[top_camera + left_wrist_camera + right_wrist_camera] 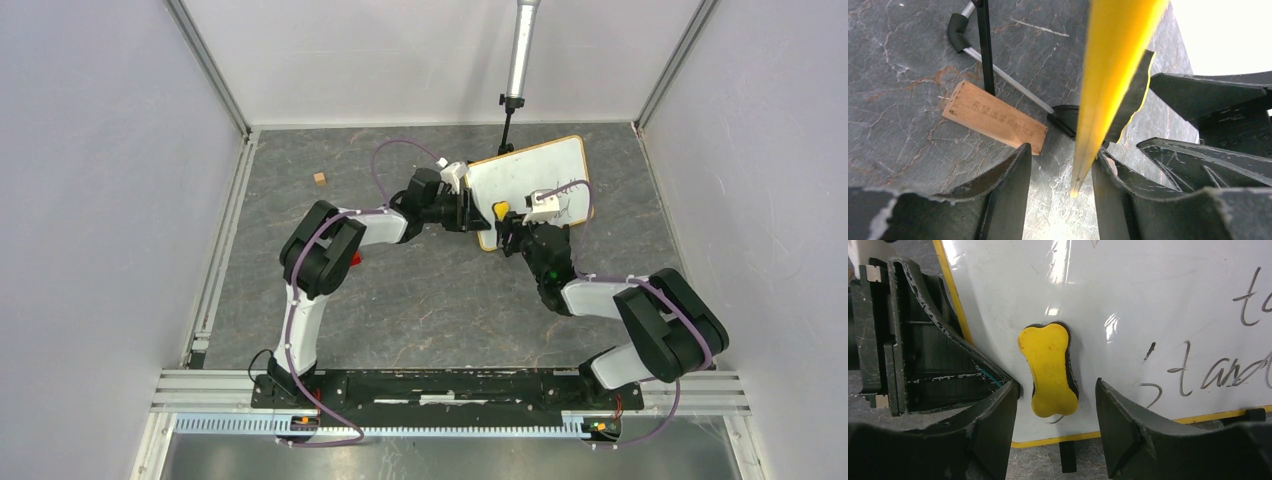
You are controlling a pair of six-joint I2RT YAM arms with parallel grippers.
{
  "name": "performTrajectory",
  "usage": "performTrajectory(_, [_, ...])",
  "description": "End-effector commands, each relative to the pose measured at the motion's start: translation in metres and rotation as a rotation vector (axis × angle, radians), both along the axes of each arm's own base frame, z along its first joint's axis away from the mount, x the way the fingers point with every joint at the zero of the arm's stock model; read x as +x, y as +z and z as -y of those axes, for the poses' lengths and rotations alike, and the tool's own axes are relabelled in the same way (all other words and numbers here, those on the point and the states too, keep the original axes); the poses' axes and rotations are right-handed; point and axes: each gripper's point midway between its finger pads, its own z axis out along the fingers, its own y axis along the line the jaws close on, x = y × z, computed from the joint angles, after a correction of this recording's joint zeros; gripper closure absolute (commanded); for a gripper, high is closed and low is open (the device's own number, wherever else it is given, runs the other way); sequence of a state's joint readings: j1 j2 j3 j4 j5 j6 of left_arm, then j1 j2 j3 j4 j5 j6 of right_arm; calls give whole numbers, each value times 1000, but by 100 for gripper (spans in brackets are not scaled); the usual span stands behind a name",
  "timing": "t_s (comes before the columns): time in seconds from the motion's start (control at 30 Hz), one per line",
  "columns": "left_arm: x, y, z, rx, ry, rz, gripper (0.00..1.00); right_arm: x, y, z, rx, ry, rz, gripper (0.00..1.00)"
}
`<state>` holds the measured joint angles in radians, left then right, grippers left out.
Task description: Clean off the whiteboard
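The whiteboard [535, 175] stands tilted at the back of the table, white with a yellow frame. Dark handwriting [1218, 372] shows on its lower right. A yellow bone-shaped eraser [1049, 370] sticks flat on the board's face near its lower left corner; it also shows in the top view [500, 211]. My right gripper [1057, 385] is open, a finger on each side of the eraser, just short of it. My left gripper [1062, 152] is open around the board's yellow left edge [1108, 75], which lies close to the right finger [1118, 200].
A flat wooden block [995, 117] and a black stand rod [985, 45] lie behind the board. The camera pole [520, 50] rises at the back. A small wooden cube [319, 178] sits at the back left, and a red piece [355, 258] lies by the left arm.
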<state>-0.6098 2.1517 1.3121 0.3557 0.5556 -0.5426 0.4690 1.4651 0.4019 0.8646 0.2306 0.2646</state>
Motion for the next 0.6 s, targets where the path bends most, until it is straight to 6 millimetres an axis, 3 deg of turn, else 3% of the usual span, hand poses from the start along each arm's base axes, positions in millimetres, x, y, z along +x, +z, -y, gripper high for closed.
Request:
performTrajectory(0.0, [10,9,7,-38,60,27,48,10,15,4,-41,-16,32,40])
performTrajectory(0.17, [12,9,12,-23,89,46,56,18,11,-3,-79,14,11,49])
performTrajectory(0.3, [12,9,13,11,136,77,72,21,4,-3,-64,32,-17,50])
performTrajectory(0.47, [10,10,15,40,173,111,86,24,-8,6,-55,7,-64,60])
performTrajectory(0.57, [11,7,12,62,184,110,90,20,-11,9,-53,2,-72,65])
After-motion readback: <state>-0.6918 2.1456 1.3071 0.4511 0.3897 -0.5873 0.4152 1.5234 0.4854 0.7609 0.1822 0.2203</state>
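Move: The eraser rests on the board almost between the right hand's open fingers, its middle about 3 cm ahead, 1 cm left and roughly level. The leftover "Stand" writing is some 13 cm right and 4 cm ahead of that hand. For the open left hand, the whiteboard's left edge lies about 3 cm right, 1 cm ahead and 1 cm up; the eraser is some 4 cm right, 2 cm ahead and 3 cm up. Right hand eases 2 cm forward, closing onto the eraser; left closes over the whiteboard's left edge, 3 cm rightward. ##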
